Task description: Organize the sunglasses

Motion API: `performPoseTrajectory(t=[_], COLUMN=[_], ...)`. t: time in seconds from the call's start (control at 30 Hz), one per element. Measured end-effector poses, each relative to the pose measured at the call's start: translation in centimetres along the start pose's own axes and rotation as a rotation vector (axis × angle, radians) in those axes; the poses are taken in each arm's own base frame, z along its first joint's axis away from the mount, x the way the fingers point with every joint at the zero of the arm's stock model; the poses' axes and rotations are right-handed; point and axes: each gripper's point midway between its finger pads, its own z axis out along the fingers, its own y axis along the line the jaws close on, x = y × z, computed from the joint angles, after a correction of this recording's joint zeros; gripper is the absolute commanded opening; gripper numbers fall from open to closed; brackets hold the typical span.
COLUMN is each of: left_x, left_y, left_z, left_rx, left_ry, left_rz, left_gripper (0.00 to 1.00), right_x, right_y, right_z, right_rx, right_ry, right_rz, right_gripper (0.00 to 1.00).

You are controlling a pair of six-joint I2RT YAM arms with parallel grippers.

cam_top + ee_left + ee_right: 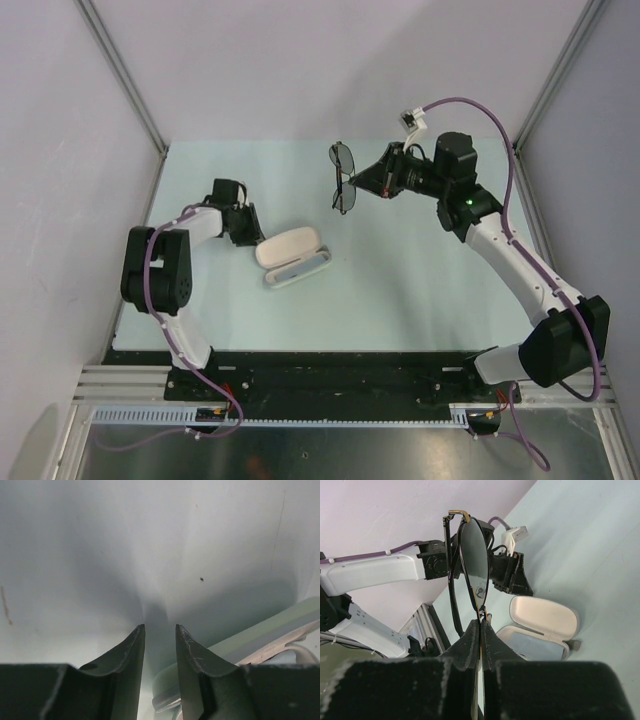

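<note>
The sunglasses (342, 178) hang above the far middle of the table, thin dark frame with grey lenses. My right gripper (353, 183) is shut on them. In the right wrist view the right gripper (480, 621) pinches the frame at the bridge and the sunglasses (474, 555) stand up edge-on from the fingertips. My left gripper (252, 237) sits low at the left end of the open beige case (293, 255). In the left wrist view the left gripper (160, 626) shows a narrow gap with nothing between the tips; the case (260, 640) lies just behind the right finger.
The case (542, 625) lies open, lid up, with a light-blue cloth (537, 647) in its lower half. White walls enclose the light green table (420, 290) on three sides. The black base rail (330, 375) runs along the near edge.
</note>
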Motion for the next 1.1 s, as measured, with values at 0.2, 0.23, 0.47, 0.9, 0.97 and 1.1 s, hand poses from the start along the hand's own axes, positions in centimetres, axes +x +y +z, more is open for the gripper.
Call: performPoseTrajectory(t=[0.2, 0.23, 0.47, 0.9, 0.97, 1.1], left_x=[3.0, 3.5, 5.9, 11.2, 11.7, 12.4], left_y=[-1.9, -2.3, -5.2, -8.9, -9.4, -10.1], left_z=[-0.6, -0.8, -2.1, -3.0, -3.2, -3.3], left_rx=[0.038, 0.048, 0.140, 0.235, 0.246, 0.261], left_ry=[0.057, 0.067, 0.109, 0.226, 0.240, 0.255], left_rz=[0.028, 0.035, 0.059, 0.103, 0.106, 0.115], left_gripper=[0.36, 0.36, 0.35, 0.34, 0.34, 0.34], right_x=[0.8, 1.0, 3.2, 5.5, 5.9, 7.3], right_y=[-0.9, -1.1, -3.3, -5.5, -5.9, -7.1], right_z=[0.1, 0.2, 0.1, -0.6, -0.6, -0.6], right_rx=[0.031, 0.041, 0.125, 0.236, 0.256, 0.303], right_ry=[0.026, 0.032, 0.092, 0.150, 0.163, 0.204], right_rz=[0.028, 0.035, 0.093, 0.141, 0.154, 0.188], right_gripper=[0.00, 0.00, 0.00, 0.00, 0.00, 0.00])
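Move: The open sunglasses case lies right beside the low, part-open left fingers, its middle about 11 cm to their right and 6 cm back, with the cloth-lined tray about 12 cm right and 9 cm back. The sunglasses are in the right fingers, some 25 cm right of the left hand, 6 cm back and 33 cm up. From the right hand, the case is about 18 cm left, roughly level fore and aft, and 34 cm below. With its part-open fingers against the lid side of the case, the left hand keeps low and sweeps diagonally right and back, about 16 cm, pushing the case round while the wrist turns some 20 degrees, mostly clockwise. The right hand, still pinching the sunglasses, sinks about 10 cm and tips its fingers downward, drifting slightly right. ##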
